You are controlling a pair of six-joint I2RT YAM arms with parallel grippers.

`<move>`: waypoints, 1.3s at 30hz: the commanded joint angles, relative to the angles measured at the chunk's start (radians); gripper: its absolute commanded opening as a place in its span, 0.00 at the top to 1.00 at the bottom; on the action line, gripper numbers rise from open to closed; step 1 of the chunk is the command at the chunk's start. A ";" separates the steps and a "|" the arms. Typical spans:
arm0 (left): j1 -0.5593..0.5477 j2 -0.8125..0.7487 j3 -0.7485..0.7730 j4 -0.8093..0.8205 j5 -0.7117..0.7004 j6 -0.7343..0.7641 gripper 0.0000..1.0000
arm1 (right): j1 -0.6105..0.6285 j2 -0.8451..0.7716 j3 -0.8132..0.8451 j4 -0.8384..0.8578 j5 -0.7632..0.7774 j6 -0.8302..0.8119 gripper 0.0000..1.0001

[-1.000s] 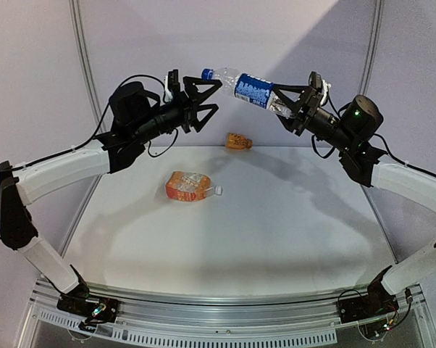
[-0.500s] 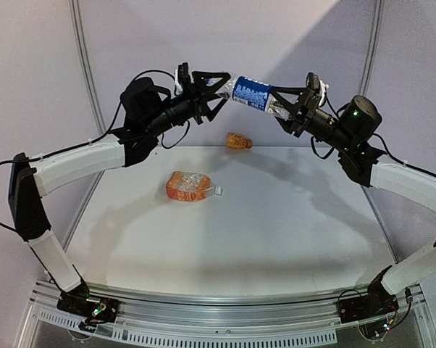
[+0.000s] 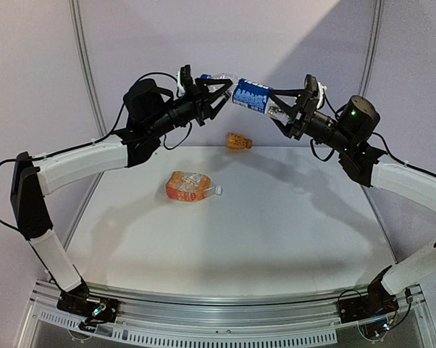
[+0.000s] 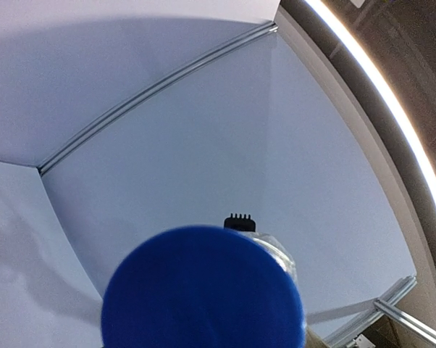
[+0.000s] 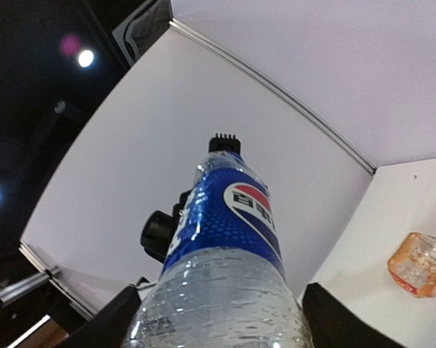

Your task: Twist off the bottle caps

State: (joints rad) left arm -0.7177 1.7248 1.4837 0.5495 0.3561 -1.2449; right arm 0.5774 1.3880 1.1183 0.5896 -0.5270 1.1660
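The slim clear water bottle point(image 3: 252, 96) with a blue label hangs nearly level high above the table, between both arms. My left gripper point(image 3: 216, 90) is closed in round its neck end, and the dark blue cap shows just past its fingers in the top view. In the left wrist view that cap point(image 4: 203, 290) fills the bottom, very close. My right gripper point(image 3: 287, 109) is opening round the bottle's lower body point(image 5: 225, 217), with fingers point(image 5: 109, 322) on both sides. The orange flat-sided bottle point(image 3: 191, 186) lies on the table with its white cap point(image 3: 219, 191) pointing right.
A small orange object point(image 3: 237, 141) lies near the back wall on the white table point(image 3: 276, 239). The orange bottle point(image 5: 421, 264) also shows at the right wrist view's lower right. Grey walls enclose the back and sides.
My left gripper moved right onto the bottle's cap end and its jaws narrowed from wide open. The bottle kept about the same tilt. The right arm stayed almost in place.
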 commanded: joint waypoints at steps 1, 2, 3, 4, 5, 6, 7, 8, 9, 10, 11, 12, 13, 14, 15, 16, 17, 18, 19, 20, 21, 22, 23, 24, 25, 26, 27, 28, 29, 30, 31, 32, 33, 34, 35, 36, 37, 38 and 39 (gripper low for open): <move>0.002 -0.048 -0.046 0.010 0.016 0.039 0.69 | 0.007 -0.032 -0.004 -0.178 -0.016 -0.078 0.14; 0.005 -0.059 -0.052 0.002 0.015 0.046 0.69 | 0.008 -0.040 -0.001 -0.215 -0.013 -0.099 0.11; 0.008 -0.069 -0.058 -0.011 0.016 0.055 0.69 | 0.008 -0.051 0.001 -0.254 -0.010 -0.129 0.04; 0.013 -0.083 -0.063 -0.028 0.018 0.066 0.69 | 0.008 -0.059 0.007 -0.302 -0.004 -0.172 0.01; 0.016 -0.095 -0.068 -0.048 0.019 0.078 0.70 | 0.008 -0.071 0.012 -0.343 -0.001 -0.197 0.01; 0.019 -0.109 -0.075 -0.067 0.020 0.093 0.70 | 0.008 -0.082 0.019 -0.392 0.001 -0.230 0.01; 0.022 -0.124 -0.083 -0.084 0.021 0.107 0.70 | 0.007 -0.087 0.028 -0.438 0.005 -0.255 0.01; 0.025 -0.138 -0.090 -0.108 0.024 0.123 0.70 | 0.007 -0.098 0.033 -0.473 0.006 -0.294 0.01; 0.028 -0.153 -0.097 -0.132 0.025 0.140 0.70 | 0.007 -0.105 0.034 -0.502 0.004 -0.315 0.01; 0.031 -0.166 -0.100 -0.165 0.028 0.167 0.70 | 0.007 -0.115 0.034 -0.533 0.001 -0.342 0.01; 0.034 -0.178 -0.103 -0.200 0.029 0.186 0.70 | 0.007 -0.121 0.036 -0.553 -0.005 -0.374 0.01; 0.036 -0.188 -0.106 -0.230 0.028 0.204 0.70 | 0.004 -0.132 0.036 -0.575 -0.016 -0.393 0.01; 0.039 -0.197 -0.112 -0.259 0.027 0.217 0.70 | -0.001 -0.137 0.036 -0.599 -0.033 -0.422 0.01; 0.042 -0.206 -0.119 -0.279 0.030 0.228 0.71 | -0.011 -0.139 0.039 -0.630 -0.053 -0.443 0.01; 0.045 -0.212 -0.125 -0.294 0.036 0.237 0.71 | -0.021 -0.140 0.041 -0.658 -0.072 -0.471 0.01; 0.047 -0.218 -0.127 -0.309 0.046 0.250 0.71 | -0.031 -0.140 0.044 -0.684 -0.087 -0.485 0.01; 0.047 -0.223 -0.122 -0.328 0.055 0.267 0.71 | -0.043 -0.140 0.048 -0.713 -0.094 -0.502 0.01; 0.048 -0.226 -0.108 -0.370 0.062 0.290 0.71 | -0.052 -0.138 0.052 -0.740 -0.093 -0.525 0.01; 0.048 -0.227 -0.091 -0.395 0.071 0.324 0.71 | -0.058 -0.137 0.053 -0.762 -0.090 -0.536 0.01; 0.049 -0.226 -0.071 -0.462 0.079 0.359 0.71 | -0.058 -0.138 0.060 -0.783 -0.093 -0.553 0.01; 0.049 -0.225 -0.051 -0.512 0.088 0.391 0.71 | -0.060 -0.137 0.066 -0.797 -0.102 -0.569 0.01; 0.049 -0.223 -0.033 -0.541 0.103 0.423 0.71 | -0.059 -0.136 0.070 -0.803 -0.116 -0.589 0.01; 0.049 -0.222 -0.020 -0.604 0.110 0.448 0.71 | -0.059 -0.136 0.068 -0.805 -0.131 -0.599 0.01; 0.049 -0.219 -0.009 -0.646 0.112 0.474 0.71 | -0.059 -0.139 0.065 -0.806 -0.156 -0.614 0.01; 0.050 -0.222 -0.006 -0.668 0.115 0.492 0.71 | -0.059 -0.140 0.060 -0.803 -0.182 -0.634 0.01; 0.050 -0.225 -0.008 -0.682 0.118 0.507 0.71 | -0.059 -0.140 0.057 -0.805 -0.213 -0.649 0.01; 0.050 -0.225 -0.008 -0.698 0.112 0.513 0.72 | -0.059 -0.140 0.055 -0.807 -0.235 -0.677 0.01; 0.050 -0.226 -0.008 -0.711 0.109 0.516 0.73 | -0.058 -0.138 0.053 -0.813 -0.247 -0.695 0.01; 0.050 -0.223 -0.009 -0.715 0.118 0.519 0.74 | -0.058 -0.135 0.051 -0.819 -0.253 -0.726 0.01; 0.050 -0.219 -0.011 -0.706 0.144 0.520 0.74 | -0.058 -0.135 0.050 -0.822 -0.264 -0.750 0.01; 0.050 -0.214 -0.014 -0.683 0.180 0.521 0.74 | -0.058 -0.136 0.047 -0.821 -0.279 -0.769 0.01; 0.049 -0.206 -0.015 -0.664 0.218 0.519 0.74 | -0.057 -0.136 0.046 -0.819 -0.293 -0.797 0.01; 0.048 -0.197 -0.010 -0.654 0.250 0.519 0.74 | -0.056 -0.133 0.048 -0.815 -0.308 -0.812 0.01; 0.046 -0.185 -0.003 -0.653 0.281 0.521 0.75 | -0.055 -0.130 0.051 -0.816 -0.320 -0.827 0.01; 0.046 -0.174 0.006 -0.657 0.302 0.524 0.75 | -0.049 -0.127 0.060 -0.829 -0.326 -0.837 0.01; 0.045 -0.167 0.015 -0.671 0.309 0.527 0.76 | -0.040 -0.115 0.075 -0.853 -0.324 -0.863 0.01; 0.044 -0.160 0.025 -0.687 0.303 0.530 0.76 | -0.030 -0.105 0.103 -0.884 -0.314 -0.886 0.01; 0.044 -0.156 0.031 -0.703 0.293 0.529 0.78 | -0.016 -0.092 0.125 -0.918 -0.294 -0.905 0.01; 0.044 -0.151 0.036 -0.714 0.289 0.529 0.79 | -0.001 -0.080 0.145 -0.946 -0.270 -0.939 0.01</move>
State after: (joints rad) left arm -0.6785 1.5410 1.4788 -0.1036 0.5987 -0.7418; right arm 0.5304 1.2678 1.1782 -0.2485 -0.8074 0.3565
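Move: The blue-labelled bottle lies between the grippers. Its middle is about 7 cm right, 3 cm back and 2 cm below the left hand, whose fingers are already shut round its neck end; it is about 7 cm left, 3 cm ahead and 2 cm above the right hand at its base end. The orange bottle lies on the table some 14 cm ahead, 11 cm left and 40 cm below the left hand. The blue-labelled bottle passes wholly to the left hand: the right fingers, just starting to open, spread wide and let go of its base end, that hand dropping about 10 cm and drawing back 6 cm. The left keeps its grip, going left while sinking and drawing back, then mostly down and back; both hands tip fingertips-down some 30 degrees. ##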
